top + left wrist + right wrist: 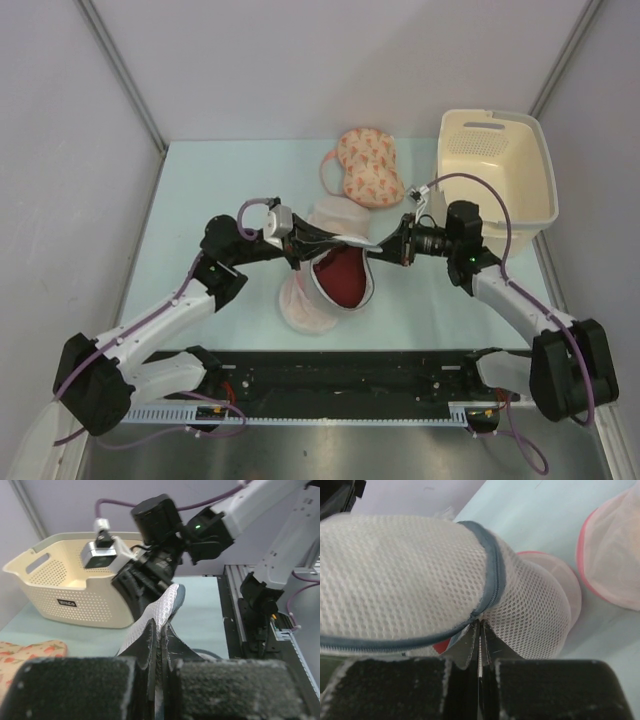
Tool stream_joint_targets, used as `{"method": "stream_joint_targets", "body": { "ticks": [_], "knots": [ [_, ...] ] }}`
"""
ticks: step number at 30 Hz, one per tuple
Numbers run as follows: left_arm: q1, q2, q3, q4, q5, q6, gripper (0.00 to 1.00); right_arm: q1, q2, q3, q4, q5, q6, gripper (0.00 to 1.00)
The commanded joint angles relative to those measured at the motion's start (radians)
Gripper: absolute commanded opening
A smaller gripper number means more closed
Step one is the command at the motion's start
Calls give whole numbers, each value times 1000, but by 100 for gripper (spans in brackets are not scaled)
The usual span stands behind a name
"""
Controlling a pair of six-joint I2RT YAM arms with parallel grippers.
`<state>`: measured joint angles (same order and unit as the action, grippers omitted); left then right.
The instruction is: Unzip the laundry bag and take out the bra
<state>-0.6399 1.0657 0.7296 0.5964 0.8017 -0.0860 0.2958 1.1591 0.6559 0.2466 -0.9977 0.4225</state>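
The laundry bag [362, 290] hangs open between my two grippers above the table. Its white mesh flap [340, 241] is stretched flat between them. The dark red bra [341, 275] shows inside the grey zip rim. My left gripper [304, 240] is shut on the mesh at the bag's left edge; in the left wrist view the mesh [162, 610] runs out of the shut left gripper [161, 628]. My right gripper [386, 248] is shut at the zip rim on the right. In the right wrist view the grey zip [495, 575] ends at the shut right gripper [480, 628], and a red patch of bra [441, 646] peeks below.
A peach patterned bra [368, 165] lies at the back of the table. A cream basket [497, 170] stands at the back right. One pink-trimmed mesh pouch [335, 212] sits behind the bag, another [298, 306] in front of it.
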Motion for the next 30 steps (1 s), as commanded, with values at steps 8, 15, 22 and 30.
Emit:
{"method": "stream_joint_targets", "body": {
  "ticks": [8, 15, 22, 30],
  "knots": [
    [51, 5, 21, 440, 143, -305, 0, -20, 356, 87, 402, 211, 275, 0],
    [57, -1, 62, 180, -80, -193, 0, 9, -8, 99, -160, 638, 79, 35],
    [39, -27, 111, -23, -392, -208, 1, 55, -347, 113, -477, 893, 97, 58],
    [-136, 82, 252, -331, -905, -141, 0, 321, -415, 194, -607, 1149, 147, 62]
  ]
}}
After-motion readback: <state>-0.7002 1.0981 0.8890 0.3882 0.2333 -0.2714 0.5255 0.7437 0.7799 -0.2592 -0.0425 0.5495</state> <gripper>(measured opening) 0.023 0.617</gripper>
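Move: The right hand pinches the laundry bag's zipped rim, the left its flap. From the right hand the dark red bra in the bag lies about 9 cm left, 4 cm back and 9 cm below; from the left hand, 1 cm right, 2 cm back and some 18 cm below. On the table, the floral pouch is roughly 22 cm ahead and 2 cm left of the right hand, the pale pouch about 11 cm ahead and 8 cm left, both around 20 cm lower. Forward about 7 cm and slightly down goes the right hand with its pinch on the rim, then its fingers open wide and it swings out right, up and back, turning some 40 degrees clockwise, clear of the cloth. The left hand keeps the flap pinched, carrying it forward towards the floral pouch and a little up, turning counter-clockwise and tipping. ##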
